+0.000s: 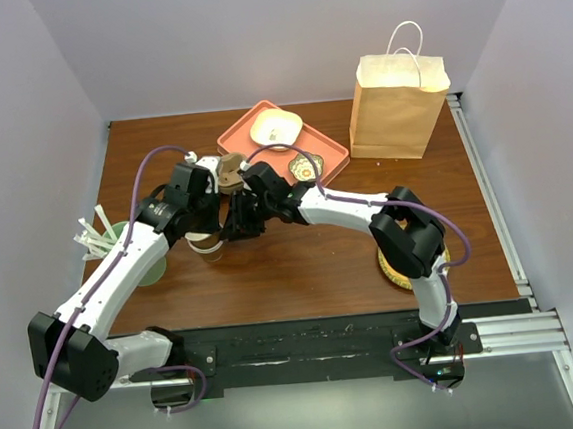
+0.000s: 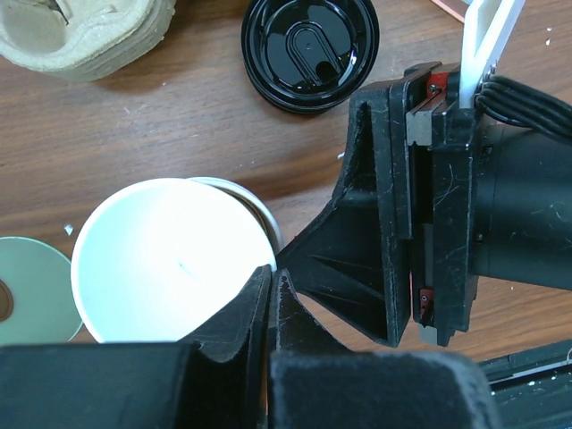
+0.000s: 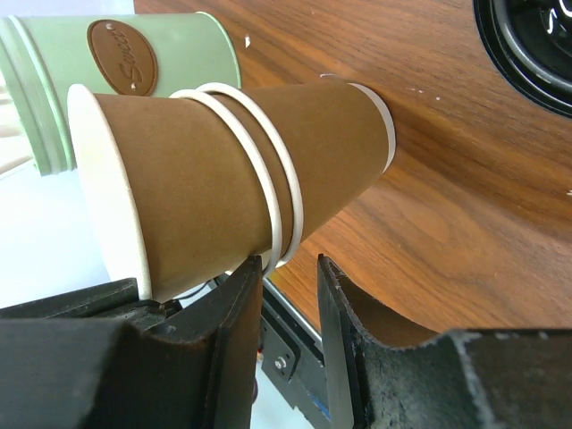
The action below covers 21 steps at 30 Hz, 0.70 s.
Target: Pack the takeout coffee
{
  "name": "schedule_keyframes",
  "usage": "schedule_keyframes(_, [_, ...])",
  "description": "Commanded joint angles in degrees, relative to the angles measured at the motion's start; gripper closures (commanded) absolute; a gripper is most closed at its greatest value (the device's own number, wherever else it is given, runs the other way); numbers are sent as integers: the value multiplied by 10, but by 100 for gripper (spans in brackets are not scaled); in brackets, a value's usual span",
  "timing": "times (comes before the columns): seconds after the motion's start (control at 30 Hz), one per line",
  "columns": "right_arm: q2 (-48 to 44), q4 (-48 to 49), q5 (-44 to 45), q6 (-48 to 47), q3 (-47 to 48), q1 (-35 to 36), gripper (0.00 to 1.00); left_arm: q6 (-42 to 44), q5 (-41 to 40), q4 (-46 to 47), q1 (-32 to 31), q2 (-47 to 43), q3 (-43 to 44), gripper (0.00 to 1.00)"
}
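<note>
The takeout coffee is out of view: no lidded cup shows in any frame. A stack of nested lidless brown cups (image 3: 206, 170) stands on the table, its cream-white inside (image 2: 170, 259) facing up. My left gripper (image 2: 271, 273) is shut on the top cup's rim, at the middle left of the table (image 1: 206, 232). My right gripper (image 3: 290, 264) (image 1: 237, 222) is partly shut, its tips at the side of the stack by the lower cups' white rims, just right of the left gripper. A loose black lid (image 2: 308, 49) lies on the wood beyond the cups. The brown paper bag (image 1: 397, 104) stands upright at the back right.
An orange tray (image 1: 327, 156) with a cream plate (image 1: 276, 127) sits at the back centre. Pulp cup carriers (image 2: 89, 36) lie near the lid. A green canister (image 3: 116, 80) stands left of the cups, beside white sticks (image 1: 92, 231). A yellow round stack (image 1: 397, 270) lies under the right arm.
</note>
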Motion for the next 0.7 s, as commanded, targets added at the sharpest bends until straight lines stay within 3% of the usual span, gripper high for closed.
schedule_keyframes(0.0, [8, -28, 13, -18, 24, 5, 66, -4, -13, 18, -1, -9, 23, 100])
schedule_keyframes(0.33, [27, -42, -11, -27, 123, -8, 64, 24, -104, -9, -1, -17, 46, 100])
schedule_keyframes(0.67, [-34, -82, -17, -42, 110, -30, 64, 19, -149, -39, -1, -21, 98, 100])
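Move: The left fingers still pinch the rim of the upper cup, whose base is in the lower cups; the middle of that lower stack is about 3 cm left, 2 cm back and 11 cm below the left hand. From the right hand, the lower cups are some 5 cm left, 2 cm back and 5 cm down. Counted from the left hand, the black lid lies about 8 cm ahead, 6 cm right and 16 cm down; the green cup stands some 17 cm left, 2 cm back and 10 cm down. Keeping its shut pinch on the upper cup's rim, the left hand draws that cup to the left and up, about 3 cm each way, with a little forward travel, while its wrist tilts some 10 degrees, left side rising. The right hand, its fingers staying about a third open beside the rims of the lower cups, goes up about 4 cm and forward about 3 cm with hardly any turn. ##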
